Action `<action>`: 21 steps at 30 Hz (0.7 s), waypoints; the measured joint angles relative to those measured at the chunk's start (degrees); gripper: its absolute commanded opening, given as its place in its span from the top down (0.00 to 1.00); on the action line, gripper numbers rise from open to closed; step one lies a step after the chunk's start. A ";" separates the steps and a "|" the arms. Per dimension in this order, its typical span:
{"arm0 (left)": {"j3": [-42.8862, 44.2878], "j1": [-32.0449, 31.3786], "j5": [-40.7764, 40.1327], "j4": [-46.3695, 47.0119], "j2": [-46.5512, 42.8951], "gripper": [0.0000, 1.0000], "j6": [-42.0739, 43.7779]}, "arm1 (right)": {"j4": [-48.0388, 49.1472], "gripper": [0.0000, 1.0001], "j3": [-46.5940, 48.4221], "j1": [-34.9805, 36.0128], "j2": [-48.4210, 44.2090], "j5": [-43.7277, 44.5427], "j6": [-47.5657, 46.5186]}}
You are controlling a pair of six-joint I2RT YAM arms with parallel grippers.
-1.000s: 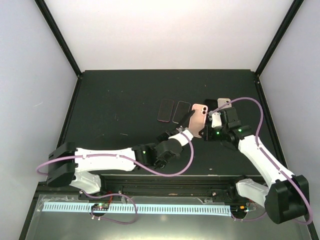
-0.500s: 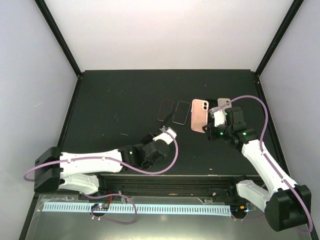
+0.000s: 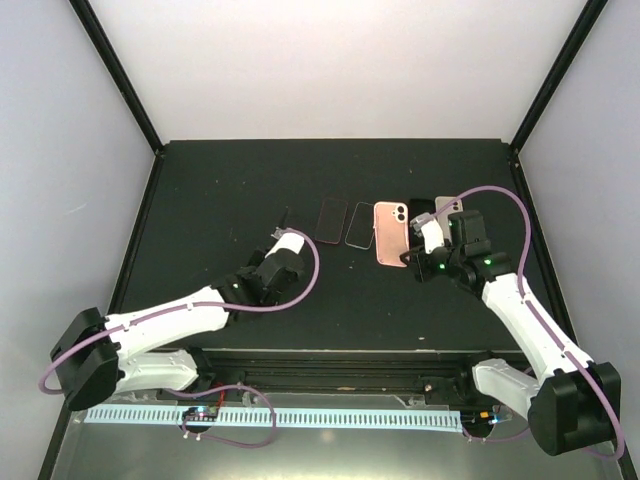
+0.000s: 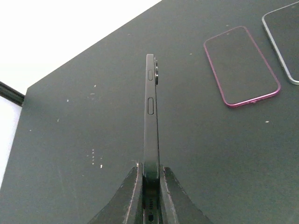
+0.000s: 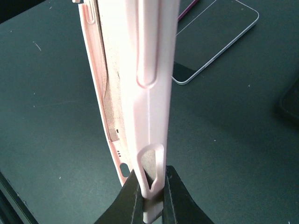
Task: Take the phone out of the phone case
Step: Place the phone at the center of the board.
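My left gripper (image 3: pixel 281 232) is shut on a black phone (image 3: pixel 285 216) and holds it edge-on above the left middle of the table. In the left wrist view the phone (image 4: pixel 150 112) stands upright between my fingers (image 4: pixel 150 175), side buttons facing the camera. My right gripper (image 3: pixel 414 257) is shut on the bottom edge of the pink phone case (image 3: pixel 389 232). In the right wrist view the case (image 5: pixel 152 70) rises from my jaws (image 5: pixel 152 189). Its beige inner lining shows and it looks empty. Phone and case are well apart.
A magenta-rimmed phone (image 3: pixel 331 219) and a silver-rimmed phone (image 3: pixel 361 223) lie flat between the two grippers. They also show in the left wrist view (image 4: pixel 240 65) (image 4: pixel 285 37). A dark item (image 3: pixel 422 207) and a pinkish one (image 3: pixel 448 205) lie behind the right gripper.
My left gripper has pulled back from the pink case and swung left with the black phone in it. The right gripper kept hold of the case, which now faces the camera squarely.
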 measured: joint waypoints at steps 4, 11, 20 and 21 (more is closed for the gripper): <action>-0.46 1.84 -1.40 2.60 2.05 0.99 2.03 | -0.33 0.99 0.04 0.00 -0.15 -0.33 -0.79; -0.42 2.19 -4.39 8.59 16.22 0.98 8.85 | -0.68 0.99 0.39 0.00 -2.08 -0.68 -1.27; 2.58 2.23 -7.41 15.56 26.75 0.95 18.45 | -1.18 0.99 1.16 -0.04 -2.80 -0.90 -1.66; 3.08 2.23 -7.61 16.22 27.85 0.94 19.45 | -1.22 0.99 1.16 -0.04 -2.91 -0.87 -1.66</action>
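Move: The bare board spot for the phone held in the left hand lies about 12 cm ahead, 3 cm right and 13 cm below that hand. The pink-edged phone lies about 14 cm ahead and 11 cm right, the silver-edged phone 14 cm ahead and 19 cm right, both at board level. From the right hand, the spot is roughly 14 cm ahead, 24 cm left and 12 cm down. The left hand lowers the held phone about 8 cm towards the board, drifting forward, rolling left-side-up some 25 degrees. ##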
